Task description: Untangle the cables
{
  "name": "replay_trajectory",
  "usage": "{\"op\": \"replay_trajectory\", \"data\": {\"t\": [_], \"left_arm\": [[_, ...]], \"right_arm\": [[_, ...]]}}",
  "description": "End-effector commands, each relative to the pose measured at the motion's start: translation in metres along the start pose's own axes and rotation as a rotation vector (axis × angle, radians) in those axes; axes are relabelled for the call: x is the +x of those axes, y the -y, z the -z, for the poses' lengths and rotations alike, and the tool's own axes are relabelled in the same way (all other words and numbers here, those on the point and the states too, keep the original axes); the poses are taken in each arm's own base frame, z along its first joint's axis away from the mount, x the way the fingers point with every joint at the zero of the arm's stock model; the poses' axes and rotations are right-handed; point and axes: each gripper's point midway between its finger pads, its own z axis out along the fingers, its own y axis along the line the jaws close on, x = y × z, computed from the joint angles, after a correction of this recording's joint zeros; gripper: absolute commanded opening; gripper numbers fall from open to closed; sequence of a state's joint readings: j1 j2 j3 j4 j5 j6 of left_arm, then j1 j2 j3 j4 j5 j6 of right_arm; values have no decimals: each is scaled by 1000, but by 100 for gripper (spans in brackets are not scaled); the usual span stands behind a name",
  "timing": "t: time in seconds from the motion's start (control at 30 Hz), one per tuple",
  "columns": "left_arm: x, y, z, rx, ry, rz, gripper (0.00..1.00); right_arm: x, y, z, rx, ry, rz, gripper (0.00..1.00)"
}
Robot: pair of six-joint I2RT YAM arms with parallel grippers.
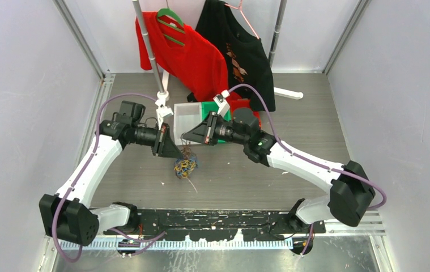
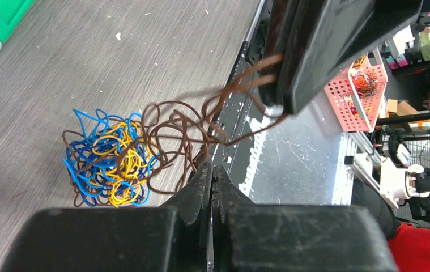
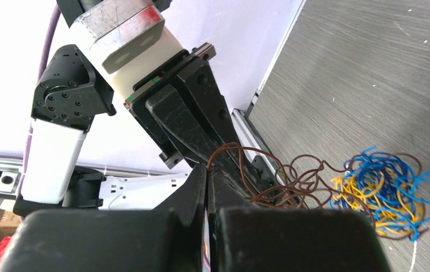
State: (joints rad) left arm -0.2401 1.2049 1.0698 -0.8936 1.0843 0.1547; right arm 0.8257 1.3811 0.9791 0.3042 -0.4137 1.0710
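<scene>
The cables (image 1: 185,166) form a small blue, yellow and brown clump hanging over the grey table between the two arms; the clump (image 2: 110,161) also shows in the left wrist view and, as clump (image 3: 391,195), in the right wrist view. Loose brown loops (image 2: 184,127) rise from it to both grippers. My left gripper (image 1: 179,153) is just above the clump, its jaws (image 2: 212,169) pressed together on a brown strand at the tip. My right gripper (image 1: 185,137) is close beside it, shut (image 3: 208,169) on another brown strand that arcs out of its tip. The left fingers (image 3: 201,119) cross right in front of it.
A clear bin (image 1: 185,116) and a green box (image 1: 211,109) stand just behind the grippers. A red shirt (image 1: 192,54) and a black shirt (image 1: 241,54) hang on a rack whose pole (image 1: 150,51) and white foot (image 1: 288,93) reach the table. Walls close in left and right.
</scene>
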Motion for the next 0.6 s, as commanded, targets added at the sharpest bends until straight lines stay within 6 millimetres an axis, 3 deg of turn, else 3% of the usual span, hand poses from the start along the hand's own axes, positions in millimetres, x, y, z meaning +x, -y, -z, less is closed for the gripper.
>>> {"op": "replay_trajectory", "data": {"t": [0.0,0.13,0.3,0.33,0.37,0.47,0.5,0.57], "left_arm": [[-11,12,10,-43,31,-60,0],[-16,11,21,-135,35,-104,0],[-18,12,28,-183,31,-119,0],[-19,11,28,-186,37,-116,6],[-21,11,27,-187,45,-111,23],[-22,14,24,-154,54,-77,54],[-24,16,23,-140,58,-67,61],[-25,18,21,-119,63,-55,64]], "right_arm": [[-19,-14,22,-30,73,45,1],[-23,9,35,35,82,46,1],[-21,18,44,89,65,79,1],[-20,18,43,85,53,75,1],[-18,17,41,76,41,70,1],[-12,4,32,14,-1,61,1],[-8,-1,29,-8,-20,63,1],[-2,-10,21,-40,-59,71,1]]}}
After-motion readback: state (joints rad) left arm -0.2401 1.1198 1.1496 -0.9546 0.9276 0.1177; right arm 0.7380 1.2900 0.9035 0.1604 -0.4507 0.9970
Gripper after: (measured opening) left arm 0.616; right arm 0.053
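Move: The brown strands of the cables run down only 2 cm or so ahead and to the right of the shut left fingertips, at their height. The blue-yellow cable bundle hangs about 9 cm below that hand, 1 cm ahead and 2 cm right. From the right hand, which holds the strands, the bundle is roughly 15 cm down and 3 cm back, not off to either side. The white bin stands about 22 cm ahead of the right hand, 1 cm left and 26 cm below; the green bin stands 12 cm to the right of the white one. Rightward about 5 cm, sinking some 3 cm and at first easing slightly forward, the right hand draws the brown strands away from the left gripper, still pinching them, then slips back a little. The left hand backs off about 2 cm up and a little to its left, fingers shut until late, then opens them a bit over half way. ##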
